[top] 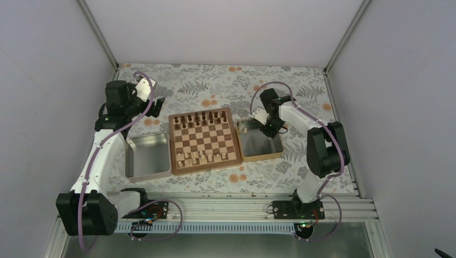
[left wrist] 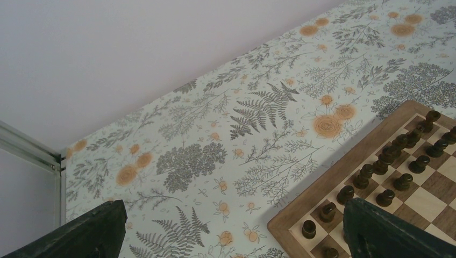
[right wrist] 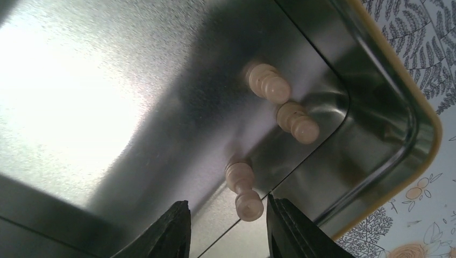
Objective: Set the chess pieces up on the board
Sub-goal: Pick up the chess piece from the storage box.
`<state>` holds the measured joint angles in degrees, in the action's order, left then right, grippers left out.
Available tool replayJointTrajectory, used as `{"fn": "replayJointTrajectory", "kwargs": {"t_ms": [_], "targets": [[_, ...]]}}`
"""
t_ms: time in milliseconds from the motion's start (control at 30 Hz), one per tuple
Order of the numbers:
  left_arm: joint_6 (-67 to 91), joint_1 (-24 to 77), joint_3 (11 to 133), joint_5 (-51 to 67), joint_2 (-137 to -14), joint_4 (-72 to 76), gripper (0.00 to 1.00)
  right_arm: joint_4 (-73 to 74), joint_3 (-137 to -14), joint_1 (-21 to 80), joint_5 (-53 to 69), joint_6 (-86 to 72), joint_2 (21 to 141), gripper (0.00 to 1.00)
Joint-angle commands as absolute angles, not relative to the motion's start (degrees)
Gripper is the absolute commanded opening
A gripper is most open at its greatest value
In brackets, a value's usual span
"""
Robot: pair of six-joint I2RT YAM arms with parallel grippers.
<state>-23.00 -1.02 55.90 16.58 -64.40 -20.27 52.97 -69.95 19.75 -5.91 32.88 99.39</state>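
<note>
The board (top: 205, 141) lies mid-table with dark pieces on its far rows and several pale chess pieces (top: 201, 157) on its near rows. My right gripper (right wrist: 228, 228) is open, low inside the wooden-rimmed tray (top: 259, 141). One pale piece (right wrist: 244, 191) stands upright between the fingertips (right wrist: 285, 226), nearer the right one and untouched. Two more pale pieces (right wrist: 268, 83) (right wrist: 297, 122) stand in the tray's corner. My left gripper (left wrist: 236, 236) is open wide and empty above the tablecloth beside the board's far left corner (left wrist: 322, 193).
A shiny metal tray (top: 145, 156) stands left of the board. Dark pieces (left wrist: 384, 161) line the board edge near my left gripper. The tray's wall (right wrist: 376, 107) curves close around the pale pieces. Walls enclose the table on three sides.
</note>
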Motion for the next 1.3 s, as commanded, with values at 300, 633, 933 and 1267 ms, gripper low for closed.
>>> {"fn": "replayJointTrajectory", "kwargs": {"t_ms": [300, 633, 933, 1267], "targets": [[-23.29, -1.32, 55.45, 17.48, -64.49, -19.88, 1.0, 50.14, -68.81, 18.63, -9.74, 33.13, 102.69, 0.39], [-23.23, -1.3, 55.5, 17.41, -64.38, -19.99, 1.0, 49.9, -69.07, 18.63, -9.1, 33.19, 105.37, 0.29], [-23.2, -1.32, 55.57, 17.32, -64.33, -19.99, 1.0, 53.55, -71.69, 18.92, -9.39, 32.63, 102.59, 0.05], [-23.12, -1.32, 55.73, 17.09, -64.22, -19.94, 1.0, 63.0, -82.78, 30.26, -7.58, 30.12, 98.79, 0.05]]}}
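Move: The chess piece aimed at stands in the storage box about 4 cm below the right hand, roughly 1 cm to its right and level with it fore and aft. Two more light pieces stand about 4 cm ahead of that hand, one straight ahead, the other some 2 cm left. For the left hand, the aimed-at piece lies roughly 41 cm right, 8 cm back and 24 cm below. Right hand sinks about 3 cm, pinches the chess piece, then lifts it some 5 cm up and left. ##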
